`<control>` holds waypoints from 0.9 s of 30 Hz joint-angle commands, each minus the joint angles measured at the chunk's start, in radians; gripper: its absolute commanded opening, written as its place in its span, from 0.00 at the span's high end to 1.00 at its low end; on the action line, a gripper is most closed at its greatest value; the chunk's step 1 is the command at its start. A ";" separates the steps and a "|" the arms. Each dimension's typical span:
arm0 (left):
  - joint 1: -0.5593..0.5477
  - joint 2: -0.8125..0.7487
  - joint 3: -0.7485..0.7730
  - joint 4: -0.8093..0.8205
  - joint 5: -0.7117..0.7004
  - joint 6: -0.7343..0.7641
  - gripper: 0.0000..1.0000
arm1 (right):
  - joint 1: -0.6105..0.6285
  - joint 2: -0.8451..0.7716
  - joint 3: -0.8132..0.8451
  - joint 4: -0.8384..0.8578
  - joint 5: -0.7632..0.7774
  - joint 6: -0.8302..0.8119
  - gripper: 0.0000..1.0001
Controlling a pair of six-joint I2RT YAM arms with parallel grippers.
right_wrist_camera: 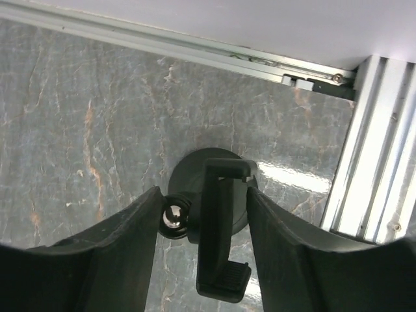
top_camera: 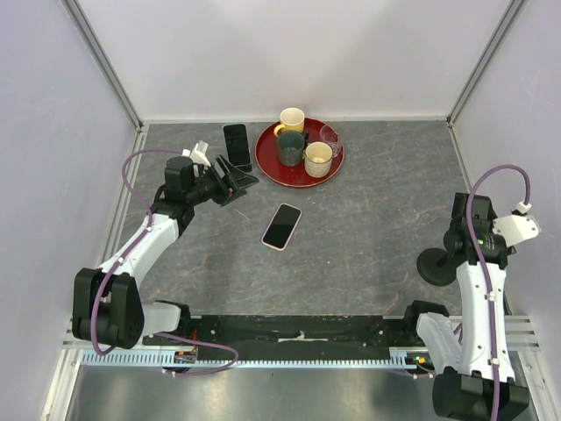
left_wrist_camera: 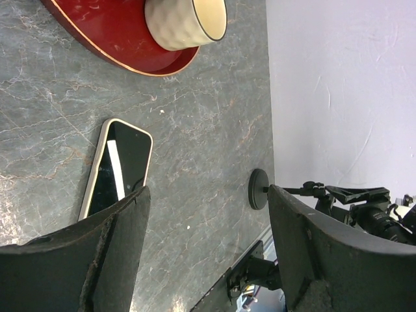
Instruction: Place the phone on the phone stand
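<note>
The phone lies flat, screen up, in the middle of the table, its pale case edge showing; the left wrist view has it beyond my left finger. My left gripper hovers open to the phone's far left with nothing between its fingers. The black phone stand stands on its round base at the right. My right gripper straddles the stand's upright holder. One finger touches the side knob and the other touches the holder's edge.
A red tray at the back holds a yellow mug, a dark mug, a cream mug and a glass. An all-black slab lies left of the tray. The aluminium frame rail runs close beside the stand.
</note>
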 commanded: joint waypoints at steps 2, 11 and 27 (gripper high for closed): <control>0.007 0.006 0.007 0.042 0.047 -0.026 0.22 | -0.021 0.019 -0.007 0.039 -0.147 -0.100 0.51; 0.030 0.009 0.007 0.042 0.048 -0.029 0.22 | -0.021 -0.033 -0.019 0.044 -0.320 -0.106 0.92; 0.102 0.041 0.005 0.052 0.068 -0.025 0.22 | 0.123 -0.119 0.027 0.045 -0.685 0.037 1.00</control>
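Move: The phone stand's upright cradle stands between the right hand's half-open fingers, about 1 cm below their midpoint. Its round base sits on the table some 5 cm to the left, roughly level fore and aft and about 17 cm below. The pink-edged phone lies far off, some 50 cm left, 14 cm ahead and 18 cm down. From the left hand, the cradle is about 62 cm right, 17 cm back and a few centimetres lower. Close the right fingers on the phone stand's cradle until they stop part-way, then, keeping that grip, carry it about 10 cm left and a little forward at the same height, towards the pink-edged phone. Swing the hand some 25 degrees counter-clockwise and raise its left side as it goes. Ease the left gripper, still open and empty, about 3 cm left and slightly forward. ##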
